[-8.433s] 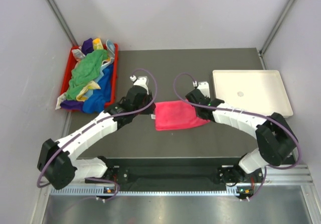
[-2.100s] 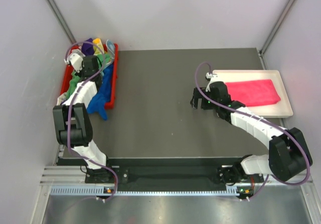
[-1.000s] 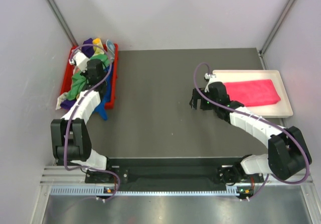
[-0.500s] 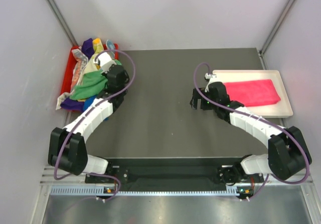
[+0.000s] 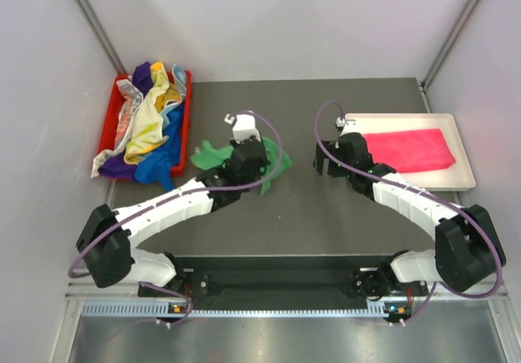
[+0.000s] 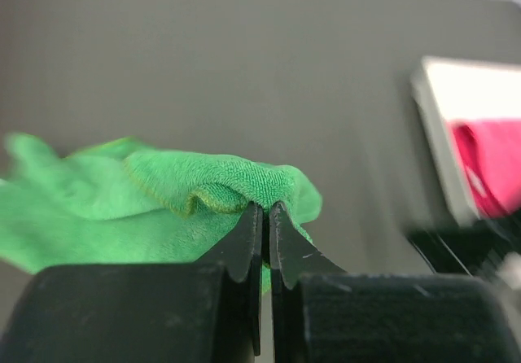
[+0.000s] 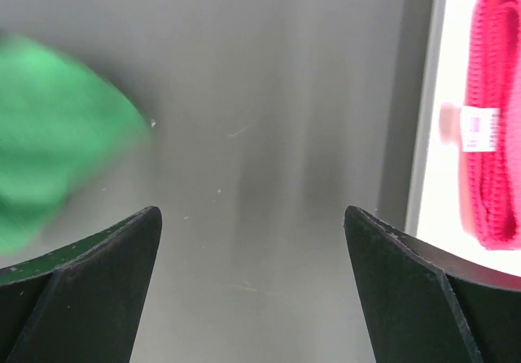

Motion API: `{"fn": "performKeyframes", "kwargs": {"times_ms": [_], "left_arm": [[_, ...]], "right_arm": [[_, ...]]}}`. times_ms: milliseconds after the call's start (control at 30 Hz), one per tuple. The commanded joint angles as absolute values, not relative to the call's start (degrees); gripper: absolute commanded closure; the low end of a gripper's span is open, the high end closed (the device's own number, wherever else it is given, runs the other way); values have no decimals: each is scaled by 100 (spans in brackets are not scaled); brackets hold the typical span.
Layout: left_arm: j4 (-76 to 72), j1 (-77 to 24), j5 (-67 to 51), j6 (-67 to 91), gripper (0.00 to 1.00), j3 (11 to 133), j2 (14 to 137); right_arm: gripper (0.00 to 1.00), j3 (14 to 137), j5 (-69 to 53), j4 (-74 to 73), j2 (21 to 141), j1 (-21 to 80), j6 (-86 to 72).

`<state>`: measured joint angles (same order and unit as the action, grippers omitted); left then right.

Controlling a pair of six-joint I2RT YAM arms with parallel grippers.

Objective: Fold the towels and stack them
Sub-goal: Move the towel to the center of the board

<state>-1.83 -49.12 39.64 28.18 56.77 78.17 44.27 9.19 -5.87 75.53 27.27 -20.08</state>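
My left gripper (image 5: 259, 166) is shut on a green towel (image 5: 207, 153), which hangs crumpled over the middle of the dark table (image 5: 309, 216). In the left wrist view the fingertips (image 6: 264, 208) pinch a fold of this green towel (image 6: 122, 200). A folded bright pink towel (image 5: 407, 150) lies in the white tray (image 5: 456, 180). My right gripper (image 5: 323, 158) hovers open just left of the tray, with nothing between its fingers (image 7: 251, 211). Its view shows the green towel (image 7: 49, 135) blurred at the left and the pink towel (image 7: 492, 135) at the right.
A red bin (image 5: 184, 127) at the back left holds a heap of towels (image 5: 151, 127) in yellow, purple, blue and white; some spill over its near edge. Grey walls enclose the table on three sides.
My left arm has swung from the red bin to the table's middle, carrying the green towel out of the heap. The right gripper has barely moved.
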Motion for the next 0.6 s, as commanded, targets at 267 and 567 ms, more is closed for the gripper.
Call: {"fn": "performKeyframes", "kwargs": {"times_ms": [267,567], "left_arm": [[518,-7670,3569,4806,100,4651,7972],[1449,-8656,2919,6617,100,3753,7402]], "right_arm": [[7,4509,1248,-545,7427,2760,-2188],[8,4824,809,-395,7971,3066,-2013]]}}
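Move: The left hand holds the green towel at a gathered bit, some 22 cm above the board. The board's centre is about 3 cm back and 5 cm right of it, and the board's front edge about 27 cm back and 5 cm right. The tray with the pink towel is 3 cm farther out and 41 cm to the right. From the right hand, the board's centre lies some 14 cm left, 3 cm back and 10 cm below. The left hand, still pinching the green towel, sweeps back about 25 cm and down 17 towards the front edge. ##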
